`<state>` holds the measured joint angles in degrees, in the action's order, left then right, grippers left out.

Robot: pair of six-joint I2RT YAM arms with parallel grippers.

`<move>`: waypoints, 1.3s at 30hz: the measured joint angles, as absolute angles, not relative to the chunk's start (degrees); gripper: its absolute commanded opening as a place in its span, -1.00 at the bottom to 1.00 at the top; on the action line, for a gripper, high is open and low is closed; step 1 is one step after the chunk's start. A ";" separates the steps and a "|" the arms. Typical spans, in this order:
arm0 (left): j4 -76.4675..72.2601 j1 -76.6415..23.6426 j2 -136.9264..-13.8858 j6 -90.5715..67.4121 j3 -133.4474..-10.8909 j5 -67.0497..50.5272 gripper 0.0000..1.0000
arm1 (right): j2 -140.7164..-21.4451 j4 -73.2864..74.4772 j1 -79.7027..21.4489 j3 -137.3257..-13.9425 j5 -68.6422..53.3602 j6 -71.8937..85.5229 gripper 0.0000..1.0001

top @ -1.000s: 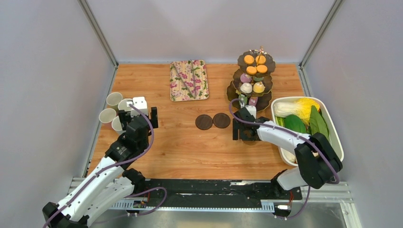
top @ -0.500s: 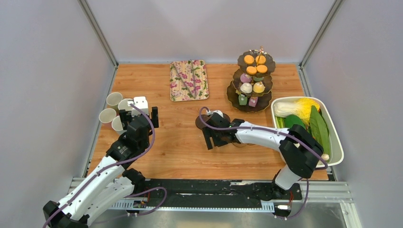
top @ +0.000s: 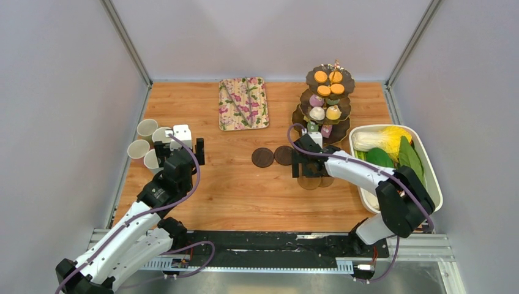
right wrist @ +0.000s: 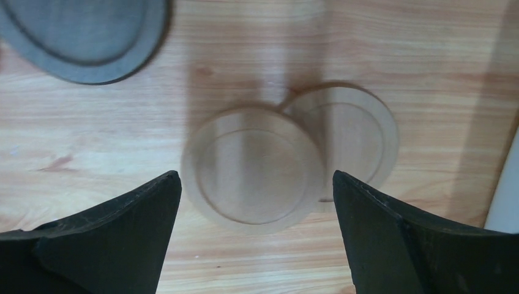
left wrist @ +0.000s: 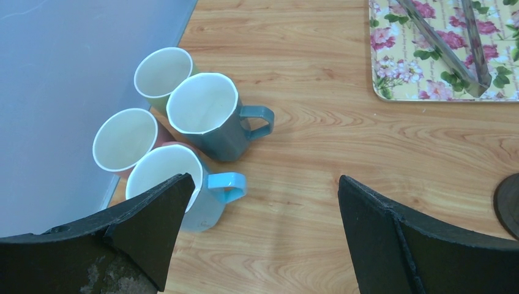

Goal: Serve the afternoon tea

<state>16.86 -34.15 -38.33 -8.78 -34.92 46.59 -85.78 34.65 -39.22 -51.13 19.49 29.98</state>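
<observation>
Four mugs (left wrist: pixel 202 116) cluster at the table's left edge, seen from above as a group of mugs (top: pixel 149 144). My left gripper (left wrist: pixel 264 179) hangs open just right of them, nothing between its fingers; it shows from above as the left gripper (top: pixel 179 152). The dark three-tier stand (top: pixel 300 119) holds orange cakes (top: pixel 328 82) on top and mixed cakes lower down. Two dark coasters (top: pixel 262 157) lie mid-table. My right gripper (right wrist: pixel 255 176) is open above two overlapping pale wooden coasters (right wrist: pixel 361 131), touching neither; from above the right gripper (top: pixel 312 171) is left of the tub.
A floral tray (top: pixel 243 103) with metal tongs (left wrist: pixel 450 49) lies at the back centre. A white tub (top: pixel 433 177) of vegetables stands at the right edge, close to my right arm. One dark coaster (right wrist: pixel 85 37) shows at the right wrist view's top left.
My right gripper swung left over the dark coasters, then came back right above the pale coasters, and its jaws opened wider. The left arm has not moved.
</observation>
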 measured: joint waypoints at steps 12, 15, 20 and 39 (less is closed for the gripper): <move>16.86 -34.15 -38.35 -8.69 -34.85 46.35 1.00 | -85.30 28.56 -39.46 -47.53 6.72 27.86 0.50; 16.86 -34.15 -38.35 -8.67 -34.85 46.30 1.00 | -85.43 26.65 -43.38 -48.12 3.60 26.89 0.51; 16.86 -34.15 -38.35 -8.64 -34.85 46.13 1.00 | -86.94 26.72 -45.34 -49.89 6.44 27.14 0.58; 16.86 -34.15 -38.33 -8.64 -34.85 45.71 1.00 | -95.11 24.82 -45.78 -54.26 7.88 27.29 0.29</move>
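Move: The nearer light coaster lies almost straight below the right hand, some 3 cm down, between the spread fingers. The other light coaster is partly under it, about 5 cm to the right of the hand and 1 cm ahead. The near dark coaster lies about 10 cm ahead and 8 cm left of the hand, the far dark one 9 cm ahead and 15 cm left. From the left hand, the nearer light coaster is roughly 41 cm right, 2 cm back and 20 cm below. Leftwards and low over the table, after a short dip to the right, the right hand sweeps about 9 cm with its wrist rolling and turning counter-clockwise. It then backs right some 3 cm and goes left again while sinking, ending about 2.5 cm lower than at the start. The fingers narrow to about two-thirds open around the nearer light coaster, the right fingertip coming against its right rim and the left tip over its left part. ##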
